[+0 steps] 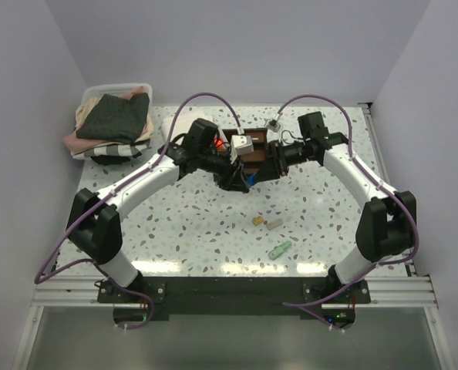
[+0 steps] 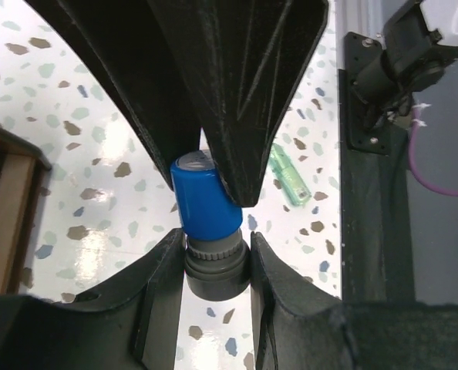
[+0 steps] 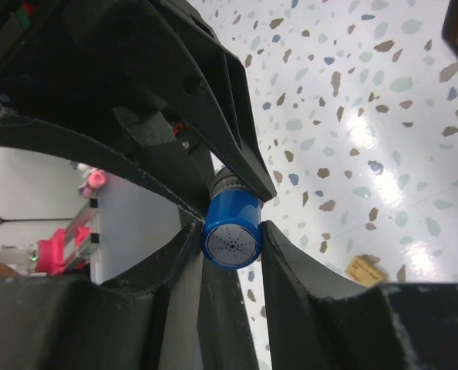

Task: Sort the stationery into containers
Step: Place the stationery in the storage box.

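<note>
The blue glue stick hangs above the table just in front of the dark brown organiser [image 1: 248, 146], held between both arms. My left gripper [image 2: 216, 262] is shut on its grey end [image 2: 216, 274]. The blue tube [image 2: 206, 204] points away from it. My right gripper [image 3: 231, 240] presses both fingers against the sides of that blue tube [image 3: 231, 227], end-on. A green bit [image 1: 279, 249] and two tan bits [image 1: 257, 220] [image 1: 274, 224] lie on the table nearer the arm bases. The pens are hidden behind the arms.
A white bin of folded cloths [image 1: 113, 116] stands at the back left. The organiser's wooden edge [image 2: 5, 216] shows at the left of the left wrist view. The table's right rail [image 1: 379, 154] runs along the right side.
</note>
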Available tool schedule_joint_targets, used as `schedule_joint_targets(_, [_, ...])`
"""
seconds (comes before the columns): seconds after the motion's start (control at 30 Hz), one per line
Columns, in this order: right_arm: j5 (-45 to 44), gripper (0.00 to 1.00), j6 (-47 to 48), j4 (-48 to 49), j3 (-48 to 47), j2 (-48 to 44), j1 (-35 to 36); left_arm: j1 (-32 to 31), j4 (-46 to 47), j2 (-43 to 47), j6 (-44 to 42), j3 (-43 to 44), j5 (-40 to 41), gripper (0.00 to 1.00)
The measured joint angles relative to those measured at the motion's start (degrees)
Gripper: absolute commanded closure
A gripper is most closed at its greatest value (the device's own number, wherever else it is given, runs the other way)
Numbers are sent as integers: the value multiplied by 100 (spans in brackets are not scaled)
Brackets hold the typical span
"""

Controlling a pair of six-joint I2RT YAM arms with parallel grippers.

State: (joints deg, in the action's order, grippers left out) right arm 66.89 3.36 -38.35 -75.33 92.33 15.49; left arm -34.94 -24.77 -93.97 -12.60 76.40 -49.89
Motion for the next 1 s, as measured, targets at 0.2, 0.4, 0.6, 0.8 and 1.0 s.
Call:
schedule_joint_targets(0.2, [-964, 100, 1049, -844, -977, 42, 66, 11, -105, 118, -236, 66, 1027, 40])
schedule_joint_targets(0.4, [-2000, 100, 1738, -1178, -1812, 302, 59, 417, -363, 544, -608, 31, 1799, 39])
schedule_joint_targets(0.6, [-3088, 100, 2135, -1283, -2330, 852, 144, 1047, -376, 1056, -654, -186, 2138, 39])
schedule_joint_targets(0.8, [-3891, 100, 2376, -1357, -2761, 1248, 372, 1381, -367, 1139, -647, -319, 2186, 39])
schedule_joint_targets(1.0, [-4428, 100, 2483, -1349, -3018, 1482, 601, 1453, -378, 1196, -640, -525, 2162, 38])
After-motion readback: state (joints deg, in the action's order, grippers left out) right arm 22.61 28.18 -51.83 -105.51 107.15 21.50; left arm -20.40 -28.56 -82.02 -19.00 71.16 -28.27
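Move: The glue stick is already held by both hands, the right fingers on its blue cap end and the left on its grey end. From the right hand the storage box it is bound for lies about 18 cm ahead, 3 cm left and 14 cm lower. The yellow block is nearly straight below, some 18 cm down and 2 cm right; the white eraser is level with that block, about 4 cm farther right. From the left hand the box is roughly 18 cm straight ahead. The glue stick stays pinched by its blue cap in the right hand while the left fingers open and come free of its grey end, that hand backing off forward and left to the box's left front. The right hand carries the stick some 13 cm forward to the box, drifting slightly right, first rising about 2 cm and then sinking 4, its fingers tipping roughly 30 degrees farther down and swinging forward. ##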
